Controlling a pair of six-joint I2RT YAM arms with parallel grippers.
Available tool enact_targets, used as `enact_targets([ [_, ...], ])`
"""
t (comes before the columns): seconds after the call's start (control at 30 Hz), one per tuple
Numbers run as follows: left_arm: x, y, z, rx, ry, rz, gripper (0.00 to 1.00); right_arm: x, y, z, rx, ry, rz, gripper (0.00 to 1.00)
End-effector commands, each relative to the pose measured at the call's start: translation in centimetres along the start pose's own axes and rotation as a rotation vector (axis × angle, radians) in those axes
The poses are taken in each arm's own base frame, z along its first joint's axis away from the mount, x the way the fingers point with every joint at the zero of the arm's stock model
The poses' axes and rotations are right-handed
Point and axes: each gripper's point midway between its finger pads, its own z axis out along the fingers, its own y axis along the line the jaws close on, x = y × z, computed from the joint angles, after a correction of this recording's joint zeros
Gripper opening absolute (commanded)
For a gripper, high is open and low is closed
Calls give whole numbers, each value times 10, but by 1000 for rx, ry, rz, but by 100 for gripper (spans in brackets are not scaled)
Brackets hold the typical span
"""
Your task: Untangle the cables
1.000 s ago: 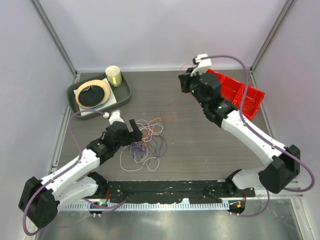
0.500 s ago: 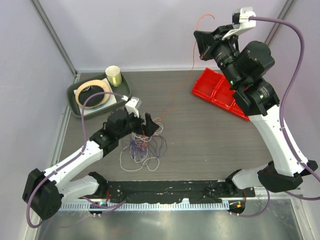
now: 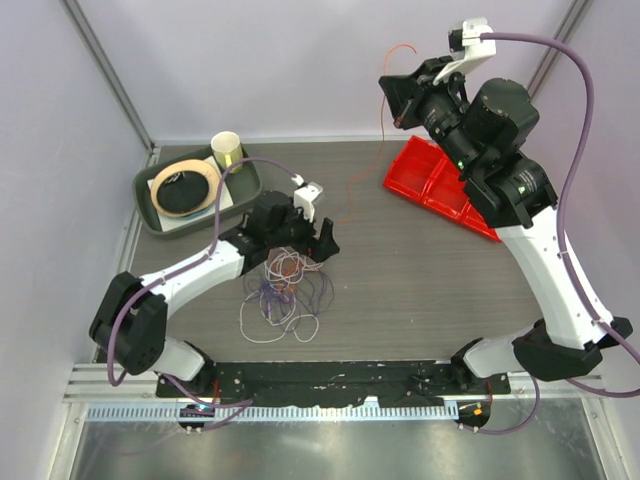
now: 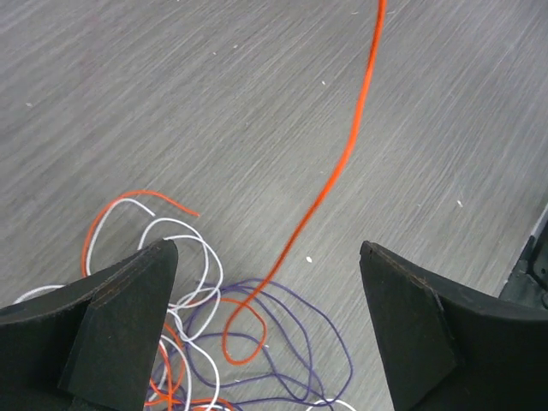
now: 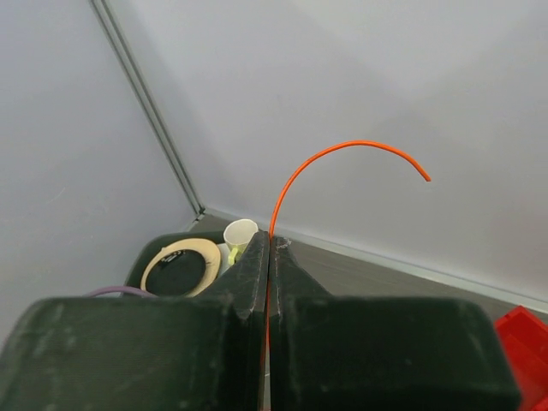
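Note:
The cables [image 3: 285,290] lie in a loose orange, purple and white tangle at the table's middle. One orange cable [image 3: 350,185] rises out of it, slack and curving, to my right gripper [image 3: 392,97], which is raised high and shut on it. The cable's free end [image 5: 342,145] curls above the closed fingertips [image 5: 257,257]. My left gripper [image 3: 312,235] hangs open over the tangle's far right side. In the left wrist view the orange cable [image 4: 342,163] runs between the wide-apart fingers [image 4: 128,300], touching neither, above purple loops [image 4: 308,325] and white loops [image 4: 184,248].
A green tray [image 3: 150,210] at the back left holds a round tan-and-black roll [image 3: 185,187] and a pale cup [image 3: 227,152]. A red bin [image 3: 450,185] sits at the back right under the right arm. Grey walls close in the back and sides.
My right gripper rose from beside the red bin to high above the table, drawing the orange cable up. The left gripper moved right and farther over the tangle, still open.

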Motion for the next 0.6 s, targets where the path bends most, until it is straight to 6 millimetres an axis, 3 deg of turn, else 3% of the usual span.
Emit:
enact_targets([
  [0.0, -26, 5, 3, -41, -12, 53, 65, -32, -2, -21, 20, -75, -5, 1],
  [0.03, -20, 8, 8, -44, 20, 44, 50, -34, -3, -24, 23, -81, -5, 1],
  [0.07, -20, 8, 9, -45, 35, 44, 17, -36, -6, -26, 38, -88, -8, 1],
  [0.1, -21, 13, 10, -71, 44, 50, 3, -40, -6, -31, 44, -98, -4, 1],
  [0.2, -48, 26, -2, -193, 27, 32, 0, -15, -25, -38, 122, -32, -49, 1],
  [0.23, -68, 24, -9, -214, -14, 3, 0, 14, -31, -42, 133, 31, -74, 1],
  [0.27, -88, 17, -22, -215, -68, -1, 0, 31, -34, -44, 127, 64, -98, 1],
  [0.3, -102, 12, -30, -212, -102, -8, 0, 54, -27, -45, 65, 112, -120, 1],
  [0.33, -128, 3, -41, -204, -164, -29, 0, 93, -30, -49, 48, 175, -126, 1],
  [0.4, -162, -10, -64, -193, -257, -47, 0, 133, -26, -52, -8, 235, -114, 3],
  [0.43, -187, -20, -77, -175, -316, -46, 0, 168, -23, -54, -52, 286, -113, 11],
  [0.53, -233, -43, -108, -120, -434, -70, 0, 205, -14, -61, -146, 305, -101, 32],
  [0.57, -243, -50, -115, -104, -455, -85, 0, 209, -15, -62, -149, 296, -101, 35],
])
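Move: The orange cable hangs from the closed right hand to the tangle, passing through the left hand's open fingers about 2 cm ahead of the hand point and 1 cm right. From the left hand, the white-and-purple tangle lies roughly 10 cm left, 5 cm back and 14 cm below. From the right hand, the strand at the left fingers is about 10 cm left, 2 cm ahead and 41 cm down; the red box is some 30 cm right, 27 cm ahead and 54 cm below. The orange strand is pinched as the left fingers shut fully on it while easing forward; the left hand then rises fast, some 18 cm up and 5 cm forward in all. The right hand keeps hold at first, edges back and right, then sinks about 19 cm, tipping its fingers down and starting to open around the cable's end part. ##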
